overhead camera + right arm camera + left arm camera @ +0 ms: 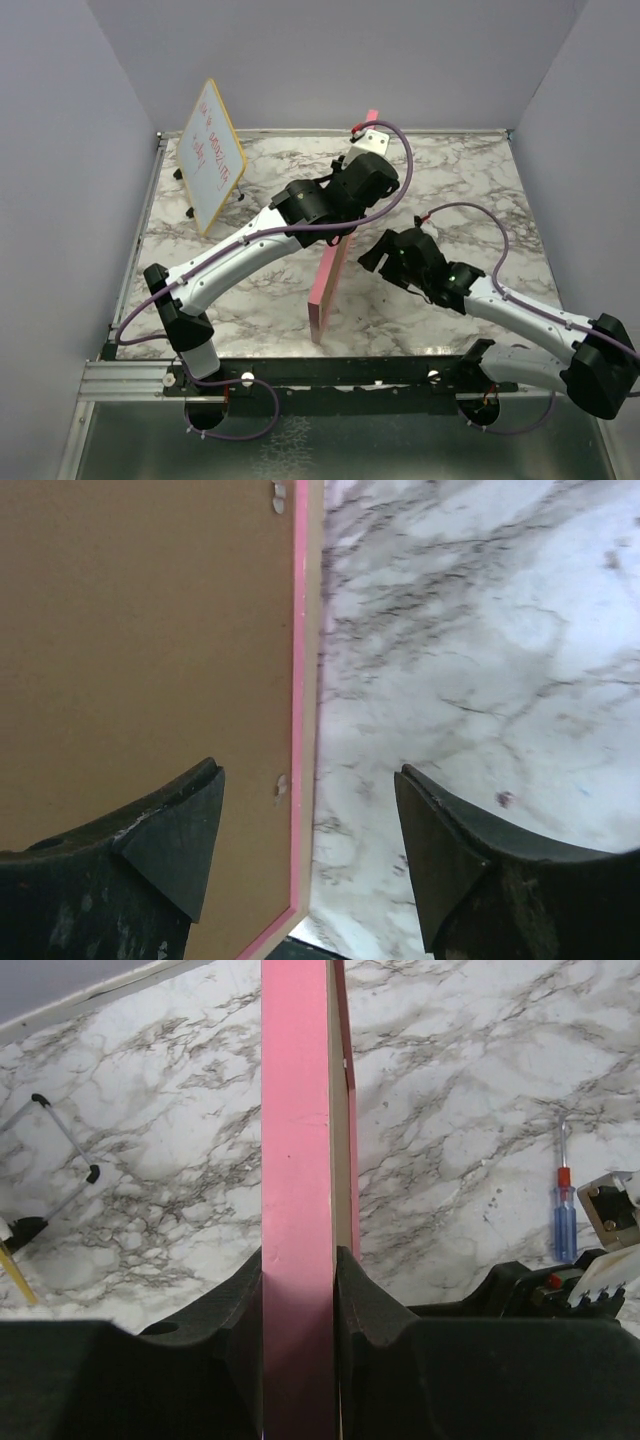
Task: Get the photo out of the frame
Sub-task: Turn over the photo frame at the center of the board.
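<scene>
The frame (pixel 330 285) stands on edge in the middle of the table, its thin pink border running toward the back wall. My left gripper (pixel 362 138) is shut on its upper edge; in the left wrist view both fingers press the pink edge (pixel 296 1160), gripper (pixel 298 1290). My right gripper (pixel 370 255) hovers just right of the frame, open. The right wrist view shows the frame's brown back (pixel 150 630), its pink rim and a small metal clip (pixel 281 785) between the spread fingers of the gripper (pixel 305 840), which touch nothing. The photo is hidden.
A yellow-edged whiteboard (pixel 212 155) with red writing leans on its stand at the back left. A blue and red screwdriver (pixel 565 1210) lies on the marble table (pixel 470 180) right of the frame. Grey walls close in three sides.
</scene>
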Robot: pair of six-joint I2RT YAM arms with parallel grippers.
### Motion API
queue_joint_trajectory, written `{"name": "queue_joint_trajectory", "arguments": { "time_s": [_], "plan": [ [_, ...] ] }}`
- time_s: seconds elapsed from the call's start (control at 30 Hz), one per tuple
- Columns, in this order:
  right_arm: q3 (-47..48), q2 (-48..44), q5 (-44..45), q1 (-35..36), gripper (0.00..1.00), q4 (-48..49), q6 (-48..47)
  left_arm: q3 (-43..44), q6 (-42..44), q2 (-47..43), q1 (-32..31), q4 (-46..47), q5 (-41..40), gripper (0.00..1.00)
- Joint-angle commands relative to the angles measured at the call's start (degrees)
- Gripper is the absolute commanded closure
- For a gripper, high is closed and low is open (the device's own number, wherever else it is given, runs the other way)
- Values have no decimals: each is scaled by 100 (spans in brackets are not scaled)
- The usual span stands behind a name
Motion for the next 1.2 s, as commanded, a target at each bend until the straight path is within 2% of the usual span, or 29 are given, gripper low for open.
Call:
{"name": "queue_joint_trajectory", "arguments": {
  "time_s": [0.0, 0.3, 0.7, 0.93, 1.17],
  "plan": [
    [-75, 386, -1260, -268, 27, 1623, 162, 287, 329, -84, -22, 82, -708, 100],
    [76, 1763, -2691, -466, 28, 3285, 510, 290, 209, -7, -29, -13, -710, 100],
    [252, 2464, -3389, -625, 28, 3869, 666, 365, 41, 167, -140, -113, -771, 100],
    [-154, 2262, -3351, -799, 28, 4085, 733, 30, -164, 345, -167, -63, -565, 100],
    [-604, 2103, -3579, -1043, 27, 4247, 750, -425, -339, 543, -178, 364, -290, 100]
  ]
}}
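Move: The left hand holds the upright photo frame by its top edge; the frame's middle lies about 14 cm below that hand, 7 cm back and 3 cm to its left. From the open right hand, beside the backing near the lower edge, the frame's middle is level ahead-wise, roughly 7 cm to the left and 6 cm higher. The whiteboard stands some 31 cm left of the left hand, 10 cm farther out and 20 cm lower. Leftward, quickly at first, the right hand sweeps about 10 cm and a little forward against the backing, fingers still open, rolling its left side up some 25 degrees to push the frame's lower part across; then it eases slightly back right. The left hand keeps its pinch on the top edge, rolls slightly the same way and sinks about 2.5 cm, drifting slightly left, then back right. ##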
